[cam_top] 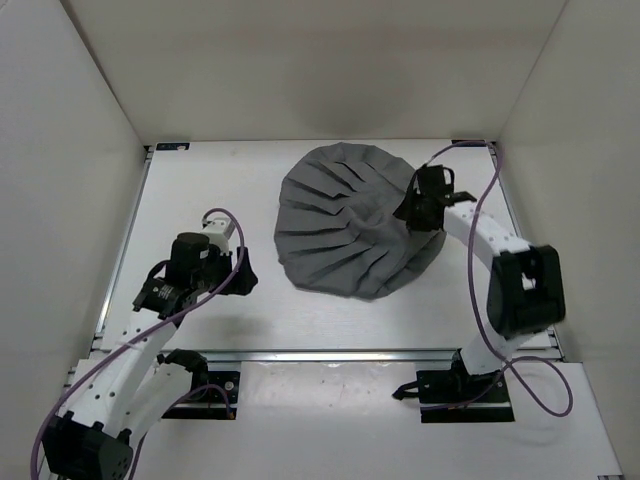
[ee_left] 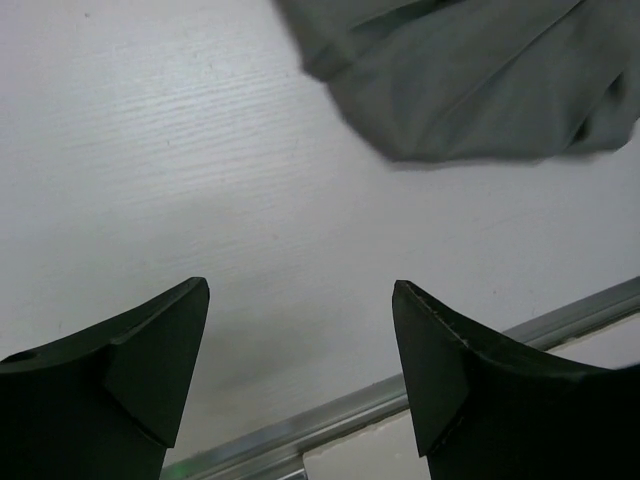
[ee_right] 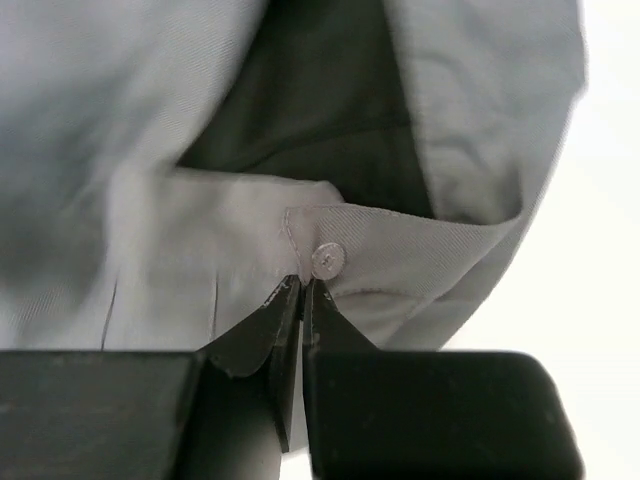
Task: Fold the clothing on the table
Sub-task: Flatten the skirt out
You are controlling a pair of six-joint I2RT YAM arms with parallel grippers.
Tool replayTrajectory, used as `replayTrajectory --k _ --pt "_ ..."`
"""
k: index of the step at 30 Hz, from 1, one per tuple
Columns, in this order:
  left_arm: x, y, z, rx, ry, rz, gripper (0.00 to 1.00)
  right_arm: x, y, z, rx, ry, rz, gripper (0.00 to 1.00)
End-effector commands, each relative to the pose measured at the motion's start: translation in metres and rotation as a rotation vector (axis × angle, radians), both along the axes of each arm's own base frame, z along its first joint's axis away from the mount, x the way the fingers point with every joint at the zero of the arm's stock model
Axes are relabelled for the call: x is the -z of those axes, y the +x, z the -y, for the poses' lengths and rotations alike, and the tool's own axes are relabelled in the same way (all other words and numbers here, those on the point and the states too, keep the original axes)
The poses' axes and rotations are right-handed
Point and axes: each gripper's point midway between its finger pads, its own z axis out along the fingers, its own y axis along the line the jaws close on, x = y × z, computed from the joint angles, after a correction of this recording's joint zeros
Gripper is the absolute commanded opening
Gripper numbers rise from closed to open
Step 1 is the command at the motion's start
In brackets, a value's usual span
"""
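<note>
The clothing [cam_top: 340, 220], a dark grey pleated skirt, lies fanned out on the white table [cam_top: 200, 190], right of centre. My right gripper [cam_top: 412, 210] is at the skirt's right edge. In the right wrist view that gripper [ee_right: 302, 283] is shut, pinching the waistband of the clothing [ee_right: 150, 150] just below a small button [ee_right: 327, 260]. My left gripper [cam_top: 245, 272] hovers over bare table left of the skirt. In the left wrist view it [ee_left: 300, 300] stands open with nothing between its fingers, and the clothing [ee_left: 480, 80] lies ahead at the upper right.
A metal rail [cam_top: 330, 354] runs along the table's near edge, and it shows in the left wrist view as the rail [ee_left: 400, 400] just below the fingers. White enclosure walls [cam_top: 60, 120] stand on the left, back and right. Purple cables loop off both arms.
</note>
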Motion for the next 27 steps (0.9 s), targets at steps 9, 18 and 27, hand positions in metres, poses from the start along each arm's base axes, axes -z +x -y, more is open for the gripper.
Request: replayTrajectory --k 9,18,27 --pt "-0.067 0.090 0.101 0.221 -0.191 0.140 0.83 0.007 -0.175 -0.081 -0.196 0.246 -0.124 0.00" --pt "-0.042 0.128 0.255 0.429 -0.321 -0.106 0.83 0.024 -0.190 -0.058 -0.122 0.272 -0.102 0.00" --pt "-0.002 0.146 0.347 0.422 -0.448 -0.316 0.82 0.033 -0.188 -0.059 -0.127 0.297 -0.100 0.00"
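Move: The right hand, shut on the buttoned end of the skirt's waistband, is bound for the table just off the skirt's near right edge, about 19 cm back, 6 cm left and 3 cm down; the skirt's middle lies some 12 cm to its left, level ahead and 4 cm below, the front rail roughly 32 cm straight back. The left hand, open and empty, has the skirt's middle about 13 cm ahead, 28 cm right and 9 cm below. Keeping its pinch on the buttoned waistband end, the right hand drags it swiftly back towards the front rail, about 20 cm, swinging some 8 cm left on the way and easing a little right again, rising slightly, then sinking low over the table and slowing almost to a stop. Meanwhile the left hand, fingers staying wide open, sweeps right some 32 cm and forward about half as far, lifting first and then sinking over the skirt beyond its middle, while it turns clockwise and tips further down; contact there can't be seen. ##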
